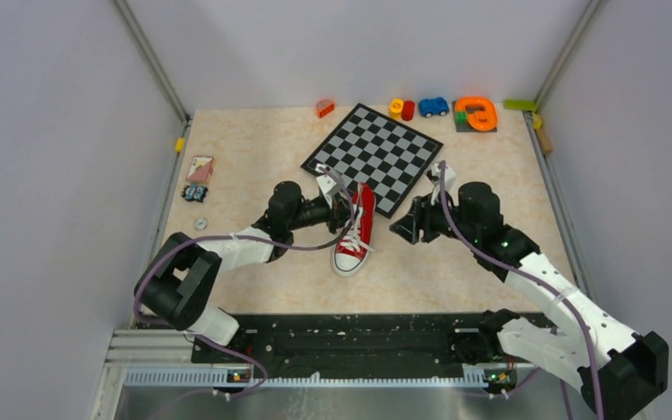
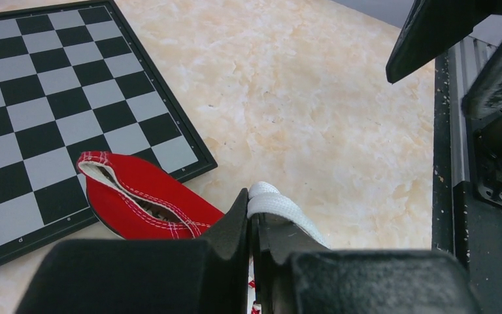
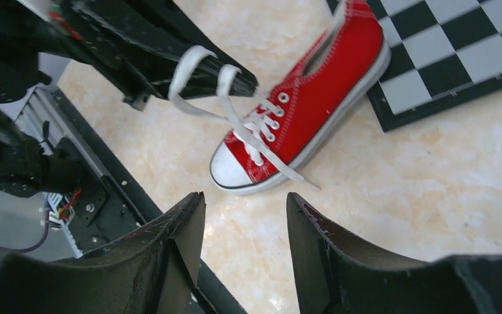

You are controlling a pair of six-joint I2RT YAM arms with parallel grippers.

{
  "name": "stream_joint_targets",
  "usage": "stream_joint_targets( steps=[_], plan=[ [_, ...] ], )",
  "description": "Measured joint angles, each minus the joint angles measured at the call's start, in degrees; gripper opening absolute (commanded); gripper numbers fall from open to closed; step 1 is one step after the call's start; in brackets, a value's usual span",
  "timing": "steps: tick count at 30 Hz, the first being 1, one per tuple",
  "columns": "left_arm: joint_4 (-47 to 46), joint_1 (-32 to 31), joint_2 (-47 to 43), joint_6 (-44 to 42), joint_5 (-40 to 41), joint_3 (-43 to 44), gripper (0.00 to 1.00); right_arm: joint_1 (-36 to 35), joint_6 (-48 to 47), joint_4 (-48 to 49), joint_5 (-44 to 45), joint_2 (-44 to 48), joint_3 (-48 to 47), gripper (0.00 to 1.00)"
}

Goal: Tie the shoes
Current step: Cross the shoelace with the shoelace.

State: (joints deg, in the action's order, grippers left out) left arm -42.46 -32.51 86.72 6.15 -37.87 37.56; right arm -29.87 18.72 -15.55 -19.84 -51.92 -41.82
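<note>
The red sneaker (image 1: 356, 229) lies with its white toe cap toward the near edge and its heel on the chessboard's corner. My left gripper (image 1: 343, 210) is at the shoe's left side, shut on a white lace (image 2: 281, 206) that folds over its tip. In the right wrist view that lace (image 3: 199, 72) loops around the left gripper's black fingers (image 3: 232, 75), above the shoe (image 3: 314, 91). Another lace end (image 3: 287, 171) trails loose over the shoe's right side. My right gripper (image 3: 245, 209) (image 1: 405, 227) hangs open to the right of the shoe, with nothing between its fingers.
A chessboard (image 1: 374, 156) lies behind the shoe. Small toys line the back edge: an orange block (image 1: 325, 108), a blue car (image 1: 433, 106), an orange ring piece (image 1: 475, 114). A card (image 1: 199, 168) and small bits lie at the left. The black base rail (image 1: 341, 346) runs along the near edge.
</note>
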Motion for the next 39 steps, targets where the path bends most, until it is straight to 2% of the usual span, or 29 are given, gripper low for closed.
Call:
stream_joint_targets(
  steps=[6, 12, 19, 24, 27, 35, 37, 39],
  plan=[
    [1.18, -0.24, -0.48, -1.01, 0.13, 0.0, 0.06, -3.04, -1.2, 8.33, -2.78, -3.76, 0.13, 0.48],
    [1.95, -0.28, -0.76, -1.42, 0.24, 0.0, 0.06, -5.64, -0.33, 22.03, -3.28, -8.37, 4.52, 0.47],
    [2.21, -0.28, -0.76, -1.4, 0.28, 0.0, 0.07, -10.78, -0.09, 35.36, 0.39, -11.06, 12.46, 0.5],
    [2.23, -0.31, -0.76, -1.38, 0.44, 0.0, 0.07, -14.75, -0.72, 44.98, 2.49, -13.57, 14.43, 0.53],
    [2.23, -0.33, -0.76, -1.36, 0.48, 0.0, 0.07, -17.25, -2.36, 50.6, 4.07, -16.72, 14.45, 0.51],
    [2.27, -0.44, -0.76, -1.38, 0.7, 0.0, 0.07, -18.4, -5.66, 57.64, 9.51, -24.83, 14.38, 0.5],
    [2.27, -0.44, -0.76, -1.38, 0.72, 0.0, 0.07, -18.4, -6.19, 59.01, 10.67, -26.45, 14.03, 0.47],
    [2.21, -0.42, -0.76, -1.38, 1.11, 0.0, 0.07, -18.4, -6.27, 60.08, 11.37, -27.8, 13.53, 0.35]
  ],
)
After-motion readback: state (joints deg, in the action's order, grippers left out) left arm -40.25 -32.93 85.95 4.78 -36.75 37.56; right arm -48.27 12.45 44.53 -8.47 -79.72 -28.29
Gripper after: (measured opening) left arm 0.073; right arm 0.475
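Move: From the right hand, the shoelace's loose tail hangs off the left fingers over the shoe, about 11 cm to the left, 1 cm ahead and some 6 cm lower. The left fingertips, shut on the looped lace, are roughly 14 cm left, 3 cm ahead and 3 cm lower; the shoe's middle is about 13 cm left, 4 cm ahead and 11 cm below. From the left hand, the tail is about 3 cm right, 2 cm back and 3 cm down. Leftward and lower, the empty right hand travels some 12 cm left and 5 cm down to the shoelace hanging from the left fingers, drifting back slightly before finishing with a short forward push. Its wrist tips up about 20 degrees, bringing the fingers nearer level; they stay half open, ending either side of the tail. The left hand stays put, keeping the lace looped and gripped above the shoe. ##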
